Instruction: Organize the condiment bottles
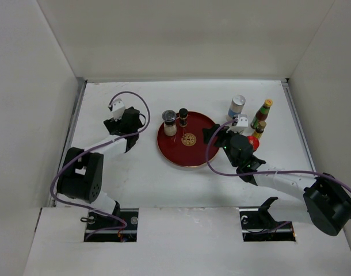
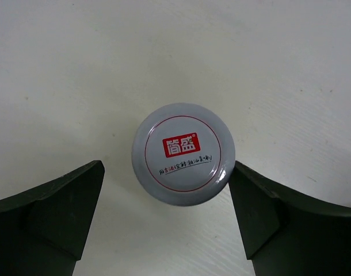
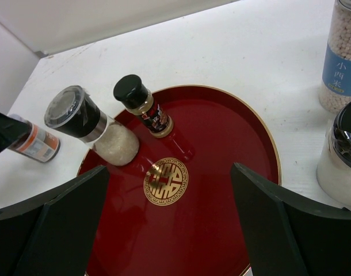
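A grey-lidded jar (image 2: 183,153) stands on the white table, seen from above in the left wrist view. My left gripper (image 2: 167,215) is open around it; the right finger (image 2: 273,213) is almost at the lid and the left one stands apart. In the top view that gripper (image 1: 125,122) hides the jar. My right gripper (image 3: 170,224) hangs open and empty over the red tray (image 3: 221,132). On the tray stand a dark-lidded shaker (image 3: 89,123) and a black-capped bottle (image 3: 144,106). Other condiment bottles stand right of the tray: a silver-lidded jar (image 1: 237,106), a yellow-capped green bottle (image 1: 262,113), a small yellowish bottle (image 1: 259,130) and a red-capped one (image 1: 254,142).
The round red tray (image 1: 175,152) lies mid-table between the arms. White walls close in the table at the back and both sides. In the right wrist view a blue-labelled jar (image 3: 343,57) and another shaker (image 3: 342,155) stand close by the right finger.
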Robot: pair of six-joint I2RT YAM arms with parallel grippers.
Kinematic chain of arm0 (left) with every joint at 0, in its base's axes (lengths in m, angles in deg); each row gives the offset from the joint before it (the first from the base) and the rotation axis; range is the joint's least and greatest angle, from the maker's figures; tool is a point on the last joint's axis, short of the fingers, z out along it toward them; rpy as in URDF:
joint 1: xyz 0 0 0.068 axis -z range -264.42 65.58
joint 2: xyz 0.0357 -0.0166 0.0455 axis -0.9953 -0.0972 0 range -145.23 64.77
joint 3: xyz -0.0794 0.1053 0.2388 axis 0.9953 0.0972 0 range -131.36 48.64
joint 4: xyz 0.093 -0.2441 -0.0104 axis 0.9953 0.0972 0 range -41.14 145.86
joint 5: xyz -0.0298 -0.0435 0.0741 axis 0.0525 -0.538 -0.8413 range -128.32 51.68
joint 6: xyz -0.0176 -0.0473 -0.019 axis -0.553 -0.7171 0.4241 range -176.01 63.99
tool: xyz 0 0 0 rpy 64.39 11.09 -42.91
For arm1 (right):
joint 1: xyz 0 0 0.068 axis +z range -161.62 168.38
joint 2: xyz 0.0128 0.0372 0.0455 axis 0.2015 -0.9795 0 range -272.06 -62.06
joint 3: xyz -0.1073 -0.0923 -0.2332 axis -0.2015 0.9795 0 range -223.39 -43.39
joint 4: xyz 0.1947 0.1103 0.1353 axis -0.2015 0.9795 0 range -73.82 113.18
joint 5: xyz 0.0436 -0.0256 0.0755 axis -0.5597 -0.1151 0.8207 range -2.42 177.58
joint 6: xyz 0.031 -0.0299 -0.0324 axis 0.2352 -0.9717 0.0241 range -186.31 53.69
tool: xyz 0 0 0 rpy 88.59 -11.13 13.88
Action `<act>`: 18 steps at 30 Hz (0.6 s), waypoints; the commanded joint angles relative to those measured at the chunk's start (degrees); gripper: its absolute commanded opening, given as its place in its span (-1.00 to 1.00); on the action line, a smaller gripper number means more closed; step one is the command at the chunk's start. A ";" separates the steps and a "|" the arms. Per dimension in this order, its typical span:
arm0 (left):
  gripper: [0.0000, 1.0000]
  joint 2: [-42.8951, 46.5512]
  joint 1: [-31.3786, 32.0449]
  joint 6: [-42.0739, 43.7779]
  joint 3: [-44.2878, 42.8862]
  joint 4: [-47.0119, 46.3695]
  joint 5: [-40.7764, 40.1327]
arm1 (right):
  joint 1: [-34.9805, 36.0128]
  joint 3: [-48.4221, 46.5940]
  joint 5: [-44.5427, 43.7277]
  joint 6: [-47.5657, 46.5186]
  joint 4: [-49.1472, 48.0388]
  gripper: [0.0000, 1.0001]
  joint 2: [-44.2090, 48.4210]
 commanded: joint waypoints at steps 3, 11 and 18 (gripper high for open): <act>0.54 -1.51 -1.49 -0.50 -3.52 -3.72 0.70 | 0.44 -2.15 1.14 0.08 -2.66 0.86 0.81; -0.01 -0.46 -1.57 0.20 -0.19 -7.85 -0.44 | 0.79 -2.25 1.14 0.08 -1.95 0.87 1.86; -0.19 7.52 2.81 0.90 4.90 -8.03 -1.84 | 0.79 -2.24 1.14 -0.01 -1.95 0.87 1.51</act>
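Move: The grey-capped bottle stands nearly between the left gripper's open fingers, its middle about 1 cm ahead, 1 cm to the right and 3 cm below the hand point. The grinder bottle is roughly 19 cm to the hand's right and 2 cm farther out; the small dark bottle is about 24 cm right and 5 cm ahead, both on the red tray. From the right hand, the grey-capped bottle lies some 34 cm left, 6 cm ahead and 11 cm lower. Ease the left gripper forward about 1 cm, settling barely lower around the grey-capped bottle, and close the fingers by roughly a third of their range until they pinch it from both sides at the cap. Keep the wrist's slant, hold the grip, then draw back towards the base by about 1 cm without lifting. ##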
